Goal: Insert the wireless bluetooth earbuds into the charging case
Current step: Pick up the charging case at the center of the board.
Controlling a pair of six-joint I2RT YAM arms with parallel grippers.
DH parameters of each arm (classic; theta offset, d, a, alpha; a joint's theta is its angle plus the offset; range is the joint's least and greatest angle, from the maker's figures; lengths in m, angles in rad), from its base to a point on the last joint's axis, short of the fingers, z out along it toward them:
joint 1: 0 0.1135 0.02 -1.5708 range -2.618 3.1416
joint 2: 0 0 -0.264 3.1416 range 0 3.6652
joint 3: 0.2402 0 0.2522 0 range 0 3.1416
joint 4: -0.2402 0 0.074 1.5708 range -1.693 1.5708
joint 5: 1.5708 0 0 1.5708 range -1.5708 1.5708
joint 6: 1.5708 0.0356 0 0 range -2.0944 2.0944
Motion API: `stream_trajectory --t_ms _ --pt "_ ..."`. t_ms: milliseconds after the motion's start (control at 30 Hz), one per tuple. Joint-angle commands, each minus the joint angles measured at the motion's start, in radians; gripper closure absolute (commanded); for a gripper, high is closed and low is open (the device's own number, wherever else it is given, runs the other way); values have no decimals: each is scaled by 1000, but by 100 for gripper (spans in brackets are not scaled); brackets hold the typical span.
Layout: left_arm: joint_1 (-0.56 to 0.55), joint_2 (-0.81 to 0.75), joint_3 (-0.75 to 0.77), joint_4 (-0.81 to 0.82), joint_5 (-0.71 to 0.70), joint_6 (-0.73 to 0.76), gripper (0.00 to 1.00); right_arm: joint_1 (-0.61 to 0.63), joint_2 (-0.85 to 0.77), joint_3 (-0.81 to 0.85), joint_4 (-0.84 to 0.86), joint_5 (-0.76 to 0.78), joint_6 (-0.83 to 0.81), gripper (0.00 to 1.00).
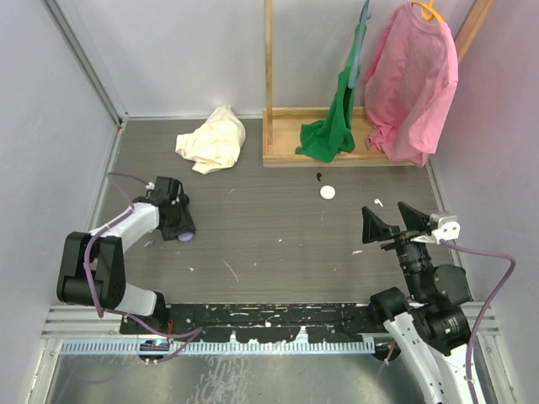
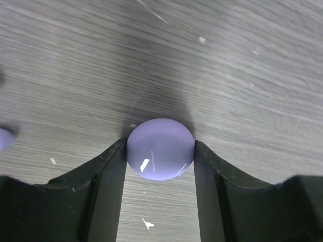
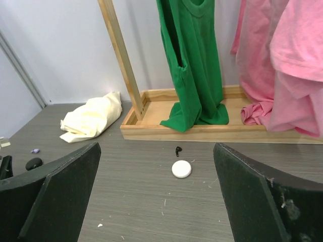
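A glossy lavender round charging case (image 2: 160, 148) lies on the grey table at the left (image 1: 185, 236). My left gripper (image 2: 160, 151) reaches down over it (image 1: 180, 225), and both fingers touch its sides. A small lavender earbud (image 2: 4, 137) lies just left of that gripper, also visible as a speck (image 1: 149, 244). A small black earbud (image 3: 177, 150) lies near the wooden rack (image 1: 318, 177), with a white round disc (image 3: 181, 169) beside it (image 1: 327, 192). My right gripper (image 1: 389, 220) hovers wide open at the right, facing the disc (image 3: 156, 147), with nothing between its fingers.
A wooden clothes rack base (image 1: 286, 156) stands at the back with a green shirt (image 1: 333, 126) and a pink shirt (image 1: 413, 84) hanging. A crumpled cream cloth (image 1: 212, 141) lies at the back left. Small white flecks dot the table.
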Motion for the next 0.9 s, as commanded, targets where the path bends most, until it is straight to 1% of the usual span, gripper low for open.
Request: stream_trajectory --t_ms 0,133,333,567,633,700,867 --pt "-85 -35 39 42 25 32 56 4 45 21 40 -47 16 0" --pt "-173 -37 77 45 9 72 55 4 109 49 3 -69 34 0" --pt "-329 -73 90 113 -22 157 54 5 187 84 -34 -81 73 0" --pt "-479 -88 73 227 -42 263 53 5 212 49 -53 -77 121 0" --pt "-525 -89 72 258 -51 299 53 4 226 35 -40 -100 117 0" --pt "-568 -86 74 284 -64 337 53 4 246 20 -18 -161 104 0" --pt "-647 -80 69 361 -74 429 52 4 310 -34 51 -270 90 0"
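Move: The left hand already holds the lavender charging case between its fingertips, low over the table. The bare middle of the board lies some 24 cm to its right and 3 cm ahead. The black round case is about 11 cm ahead and 1 cm left, a lavender earbud about 11 cm left and 2 cm back. From the high, open right hand, the lavender case is roughly 48 cm left, 9 cm ahead and 30 cm down; the white round case is 23 cm ahead, 4 cm left and 31 cm down. Rightward across the table goes the left hand, about 17 cm towards the board's middle, rising some 5 cm after a level start; it turns clockwise nearly 50 degrees, its fingers tilting farther off vertical and keeping their pinch on the lavender case. Meanwhile the right hand, still wide open and empty, sinks about 6 cm while easing left and a little forward towards that case, tipping down. ##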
